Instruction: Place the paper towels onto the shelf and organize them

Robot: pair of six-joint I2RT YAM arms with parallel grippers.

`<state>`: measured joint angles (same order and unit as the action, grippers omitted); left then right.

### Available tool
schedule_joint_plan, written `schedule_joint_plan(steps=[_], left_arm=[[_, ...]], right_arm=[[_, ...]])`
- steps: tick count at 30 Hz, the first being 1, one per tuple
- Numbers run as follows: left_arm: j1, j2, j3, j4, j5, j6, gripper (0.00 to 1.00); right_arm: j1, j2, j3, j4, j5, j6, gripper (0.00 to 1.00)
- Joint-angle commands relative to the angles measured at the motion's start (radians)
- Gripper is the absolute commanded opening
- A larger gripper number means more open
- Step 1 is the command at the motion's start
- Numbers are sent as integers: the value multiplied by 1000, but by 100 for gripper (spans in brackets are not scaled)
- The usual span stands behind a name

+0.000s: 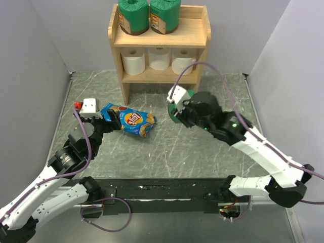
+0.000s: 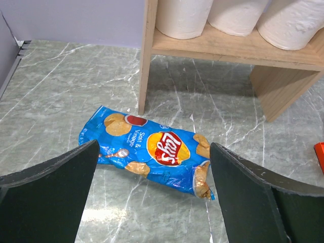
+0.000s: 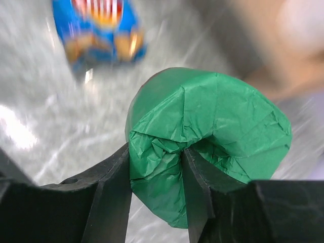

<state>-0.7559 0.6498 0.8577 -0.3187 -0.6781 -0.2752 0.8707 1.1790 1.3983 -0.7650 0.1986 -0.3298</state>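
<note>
The shelf (image 1: 162, 40) stands at the back of the table. Two green-wrapped paper towels (image 1: 134, 15) (image 1: 165, 14) sit on its top board, and three white rolls (image 1: 159, 57) fill the lower tier. My right gripper (image 1: 174, 109) is shut on a third green roll (image 3: 212, 116) right of the table's middle. One finger (image 3: 195, 177) is tucked into the roll's crumpled end and the other is outside its wall. My left gripper (image 2: 153, 147) stands open at the left, high over the table, with nothing between its fingers.
A blue chip bag (image 1: 129, 120) lies flat in front of the shelf's left leg (image 2: 147, 50), just ahead of my left gripper. The edge of an orange package (image 2: 320, 154) shows at the far right of the left wrist view. Grey walls close in both sides.
</note>
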Motion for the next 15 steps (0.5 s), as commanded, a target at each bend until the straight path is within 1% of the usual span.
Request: schedule_joint_plan(steps=[1, 2, 4, 5, 7, 8, 11, 12, 15], left_arm=[[-2, -15, 9, 30, 0, 1, 96], [0, -15, 9, 29, 0, 1, 96], [-2, -15, 10, 30, 0, 1, 96], [-2, -15, 10, 30, 0, -1, 96], [0, -15, 10, 29, 2, -1, 97], [-2, -16, 10, 29, 2, -1, 96], [-2, -18, 9, 30, 3, -1, 96], [-2, -19, 7, 30, 5, -1, 96], [-2, -19, 7, 30, 6, -1, 96]], right_arm=[[19, -25, 206, 35, 47, -170, 40], [22, -18, 262, 53, 48, -217, 40], [22, -15, 294, 108, 42, -270, 40], [22, -15, 307, 180, 30, -332, 40], [19, -13, 311, 258, 15, -397, 40], [17, -10, 320, 329, 12, -452, 40], [-22, 37, 399, 374, -44, -506, 40], [-56, 68, 424, 397, -62, -509, 40], [-111, 151, 545, 388, -125, -514, 40]])
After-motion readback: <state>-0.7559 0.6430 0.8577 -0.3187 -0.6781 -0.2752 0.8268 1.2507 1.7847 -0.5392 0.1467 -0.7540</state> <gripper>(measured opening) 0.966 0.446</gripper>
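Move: The right hand already holds a green-wrapped roll; its goal, the free right end of the top shelf, lies about 24 cm ahead, 3 cm to the right and 14 cm up. Level with that spot stand two green rolls, some 7 and 17 cm to the hand's left; a white roll on the middle shelf is 24 cm ahead and 10 cm below the hand. From the left hand the free spot is about 24 cm ahead, 31 cm right and 13 cm up. The right hand lifts the roll almost straight up by about 20 cm in front of the shelf, fast at first and then slowing, with a small reach forward towards the free end of the top shelf only near the end. On the way the wrist tips the fingers up some 35 degrees, from slanting down to roughly level, while they keep their pinch on the wrapper at the roll's end. ##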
